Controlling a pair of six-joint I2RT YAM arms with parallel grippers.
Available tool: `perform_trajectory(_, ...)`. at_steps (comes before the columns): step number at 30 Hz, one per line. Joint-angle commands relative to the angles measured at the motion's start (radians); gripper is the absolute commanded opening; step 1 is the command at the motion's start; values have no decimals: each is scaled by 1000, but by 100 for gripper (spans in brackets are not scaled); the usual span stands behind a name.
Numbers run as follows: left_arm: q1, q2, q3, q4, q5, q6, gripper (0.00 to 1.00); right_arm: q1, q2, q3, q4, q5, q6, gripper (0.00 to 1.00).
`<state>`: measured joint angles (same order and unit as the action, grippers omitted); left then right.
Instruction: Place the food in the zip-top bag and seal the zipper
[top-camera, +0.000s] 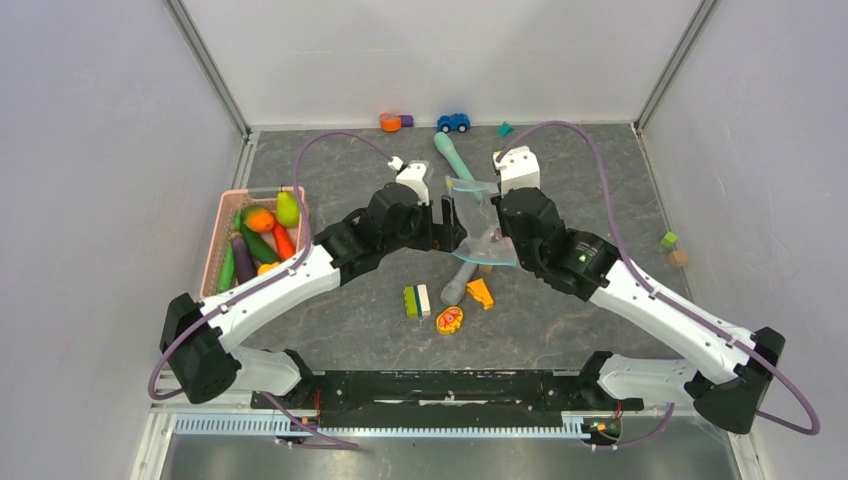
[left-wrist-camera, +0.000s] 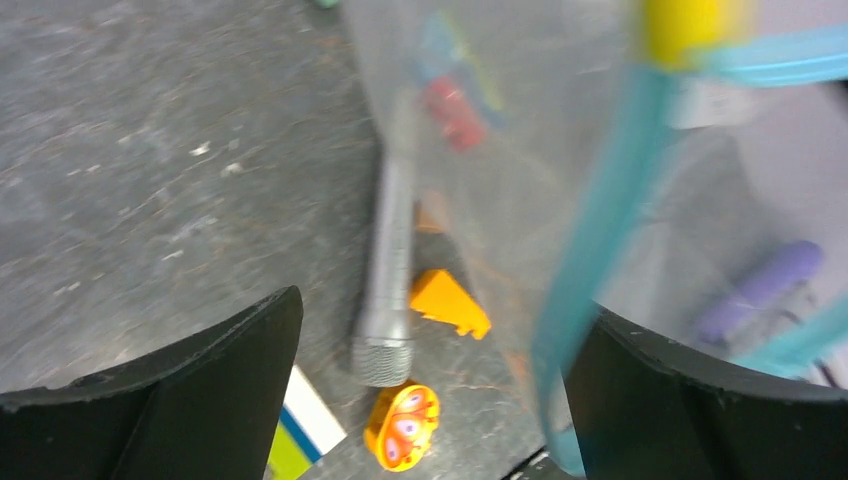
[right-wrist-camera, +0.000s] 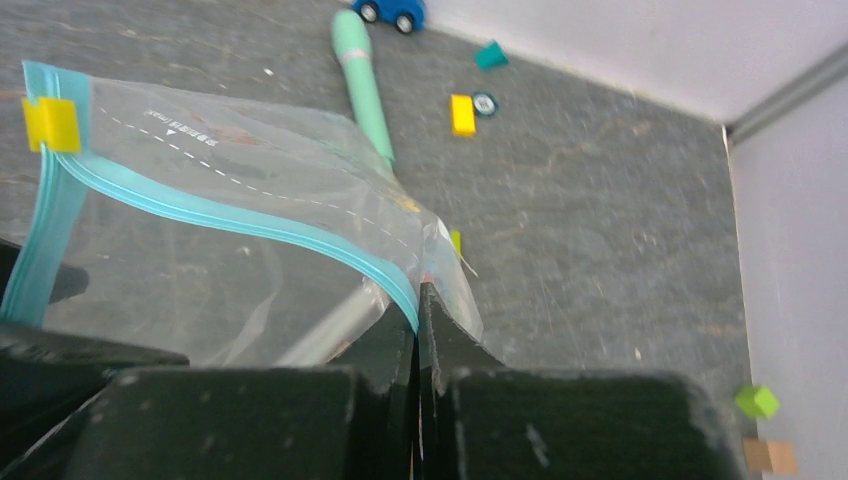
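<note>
The clear zip-top bag (top-camera: 478, 218) hangs above the table between my two grippers. My right gripper (right-wrist-camera: 420, 305) is shut on the bag's edge, right at the teal zipper (right-wrist-camera: 230, 215); a yellow slider (right-wrist-camera: 50, 124) sits at the zipper's far end. My left gripper (left-wrist-camera: 445, 310) is open wide, and the zipper strip (left-wrist-camera: 600, 250) runs just beside its right finger (left-wrist-camera: 690, 400) without being pinched. The food (top-camera: 262, 235), a green pear, an orange, a carrot, a cucumber and a purple eggplant, lies in the pink basket (top-camera: 213, 255) at the left.
A teal and a grey microphone lie partly under the bag. Near them are an orange block (top-camera: 481, 293), a green and white block (top-camera: 417, 300) and a flat orange oval toy (top-camera: 449, 319). A blue car (top-camera: 453, 122) stands by the back wall, two cubes (top-camera: 674, 249) at the right.
</note>
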<state>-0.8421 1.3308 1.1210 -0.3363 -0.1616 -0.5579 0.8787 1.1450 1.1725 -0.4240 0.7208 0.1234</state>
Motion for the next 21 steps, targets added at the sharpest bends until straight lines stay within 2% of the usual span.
perform_trajectory(1, 3, -33, -13, 171, 204, 63, 100, -3, 9, -75, -109, 84, 167, 1)
perform_trajectory(9, 3, -224, -175, 137, 165, 34, 100, -3, 72, -153, -12, 33, 277, 2)
perform_trajectory(11, 3, -284, -207, 81, 66, 19, 100, -3, 93, -155, 22, -1, 292, 2)
perform_trajectory(15, 9, -363, -200, -180, -389, -121, 100, -1, 117, -156, 80, -48, 319, 6)
perform_trajectory(17, 29, -378, -201, -242, -535, -156, 100, 0, 125, -162, 113, -69, 328, 6)
perform_trajectory(19, 98, -383, -213, -247, -576, -164, 100, 1, 133, -167, 137, -87, 334, 6)
perform_trajectory(21, 240, -376, -231, -215, -500, -156, 100, 1, 135, -175, 159, -99, 333, 6)
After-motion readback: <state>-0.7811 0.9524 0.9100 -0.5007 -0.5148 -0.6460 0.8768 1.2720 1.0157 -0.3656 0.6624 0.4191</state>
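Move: The food basket's middle lies about 38 cm to the left hand's left, 6 cm back and 18 cm below; its pear is some 32 cm left and 2 ahead, the red pepper 33 left and 4 back. The open bag is about 6 cm to that hand's right, roughly level. Under the right hand, nearly 28 cm down, the grey microphone lies about 10 cm back and 4 left, the coloured blocks about 2 back and 5 right. The bag, still pinched by its zip edge in the right fingers, is lowered about 10 cm towards the microphone and blocks, the right wrist tipping some 10 degrees down. The left hand, already wide open, edges right and up, draws back about 4 cm clear of the mouth, then sweeps left towards the food basket, ending 13 cm left while turning counter-clockwise some 25 degrees. ##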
